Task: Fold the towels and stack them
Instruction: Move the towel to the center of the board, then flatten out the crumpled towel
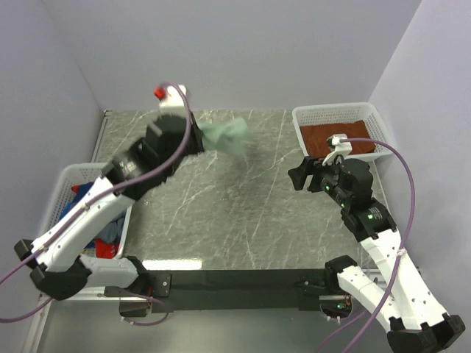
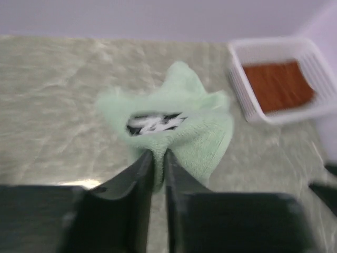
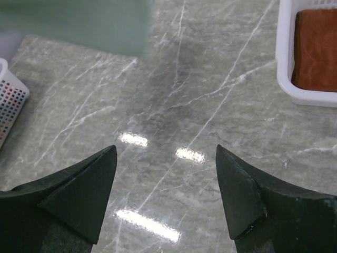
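A pale mint-green towel point(image 1: 229, 137) hangs bunched above the far middle of the marble table, and my left gripper point(image 1: 197, 141) is shut on its edge. In the left wrist view the cloth point(image 2: 181, 113) is pinched between the two dark fingers of that gripper point(image 2: 159, 156), with a black-and-white print showing in a fold. A rust-brown towel point(image 1: 335, 136) lies flat in the right basket point(image 1: 372, 118). Patterned red and blue towels point(image 1: 92, 220) fill the left basket point(image 1: 62, 180). My right gripper point(image 1: 300, 175) stands open over bare table point(image 3: 166, 153), holding nothing.
The right basket point(image 3: 284, 63) with the brown towel point(image 3: 318, 50) sits at the far right. A corner of the left basket point(image 3: 10, 100) shows in the right wrist view. A small red-and-white mount sits on top of my left gripper. Grey walls close in three sides.
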`<state>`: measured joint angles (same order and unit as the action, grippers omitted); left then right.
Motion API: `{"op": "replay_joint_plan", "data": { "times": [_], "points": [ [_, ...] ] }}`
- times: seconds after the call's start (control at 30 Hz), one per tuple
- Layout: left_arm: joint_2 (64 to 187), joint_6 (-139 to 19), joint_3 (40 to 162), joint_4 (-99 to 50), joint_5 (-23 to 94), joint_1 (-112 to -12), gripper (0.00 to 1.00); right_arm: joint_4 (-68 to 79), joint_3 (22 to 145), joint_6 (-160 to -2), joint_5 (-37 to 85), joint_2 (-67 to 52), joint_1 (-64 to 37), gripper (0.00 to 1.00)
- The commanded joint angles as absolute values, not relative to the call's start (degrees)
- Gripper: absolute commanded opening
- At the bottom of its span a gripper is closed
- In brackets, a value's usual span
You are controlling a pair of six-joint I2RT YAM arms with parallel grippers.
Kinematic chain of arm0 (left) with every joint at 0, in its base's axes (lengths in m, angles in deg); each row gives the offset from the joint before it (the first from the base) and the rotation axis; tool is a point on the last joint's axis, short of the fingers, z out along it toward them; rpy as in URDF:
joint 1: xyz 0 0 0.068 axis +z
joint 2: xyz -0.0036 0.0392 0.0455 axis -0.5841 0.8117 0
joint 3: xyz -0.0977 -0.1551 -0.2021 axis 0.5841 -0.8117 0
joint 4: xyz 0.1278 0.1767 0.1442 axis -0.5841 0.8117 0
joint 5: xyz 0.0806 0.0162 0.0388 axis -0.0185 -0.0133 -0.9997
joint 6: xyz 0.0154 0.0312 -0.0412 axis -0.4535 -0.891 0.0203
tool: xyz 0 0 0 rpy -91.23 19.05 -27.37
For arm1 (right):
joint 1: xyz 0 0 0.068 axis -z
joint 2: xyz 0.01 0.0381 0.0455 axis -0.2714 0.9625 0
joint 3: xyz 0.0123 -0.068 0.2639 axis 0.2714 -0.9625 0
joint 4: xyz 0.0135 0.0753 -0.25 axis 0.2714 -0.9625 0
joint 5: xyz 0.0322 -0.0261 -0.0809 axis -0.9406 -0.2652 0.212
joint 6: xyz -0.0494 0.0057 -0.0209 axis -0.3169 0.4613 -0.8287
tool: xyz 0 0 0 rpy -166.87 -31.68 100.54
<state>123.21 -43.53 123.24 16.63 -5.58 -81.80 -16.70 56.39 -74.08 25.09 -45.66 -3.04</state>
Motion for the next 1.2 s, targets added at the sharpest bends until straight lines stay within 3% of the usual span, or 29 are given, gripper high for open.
{"op": "replay_joint_plan", "data": {
  "times": [0.0,0.1,0.23,0.27,0.3,0.37,0.5,0.8,1.03,1.17],
  "points": [
    [116.43,-43.69,104.26,3.82,12.3,-86.08,0.23,-16.32,57.08,-74.32,24.88,-48.64,-3.41,0.82],
    [114.39,-40.88,90.52,-0.96,21.64,-92.57,0.31,-16.5,54.97,-73.89,26.29,-50.75,-3.33,0.82],
    [114.64,-38.41,82.47,-2.99,17.36,-105.24,0.46,-17.2,52.25,-73.71,26.03,-50.51,-3.32,0.82],
    [114.99,-37.8,81.94,-2.73,14.74,-107.26,0.56,-17.38,51.98,-73.62,25.77,-49.89,-3.41,0.82],
    [115.69,-36.4,81.76,-1.95,13.58,-108.76,0.77,-17.64,51.8,-73.53,24.98,-49.1,-3.41,0.82],
    [116.23,-33.94,82.2,1.65,10.6,-110.45,0.85,-18.26,51.28,-72.83,24.19,-46.12,-3.32,0.82],
    [118.06,-26.3,83.86,7.1,-2.04,-108.01,0.9,-17.82,51.19,-71.78,22.78,-39.44,-3.85,0.78],
    [125.35,-23.47,82.2,1.77,6.79,-87.97,0.88,-12.37,53.73,-68.61,25.5,-20.73,-15.09,0.66],
    [128.89,-21.8,79.74,-0.44,8.29,-83.47,0.86,-6.05,54.61,-66.94,24.71,-9.9,-20.98,0.55],
    [127.48,-21.36,76.14,-2.28,9.78,-81.18,0.86,-4.2,55.49,-66.59,26.38,-5.77,-22.48,0.54]
  ]
}}
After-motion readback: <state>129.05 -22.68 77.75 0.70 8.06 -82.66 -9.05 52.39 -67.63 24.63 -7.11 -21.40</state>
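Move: The left hand still has the green towel at its fingertips, high up; the board's centre lies about 11 cm to its right, 2 cm back and some 38 cm below. From that hand the left basket is about 34 cm left and 9 cm back, the right basket with the brown towel about 44 cm right and 17 cm ahead. From the right hand the board's centre is some 17 cm left, 1 cm ahead and 25 cm below. Left hand whips down some 25 cm and back, releasing the towel, then forward; right sinks leftward towards it. ##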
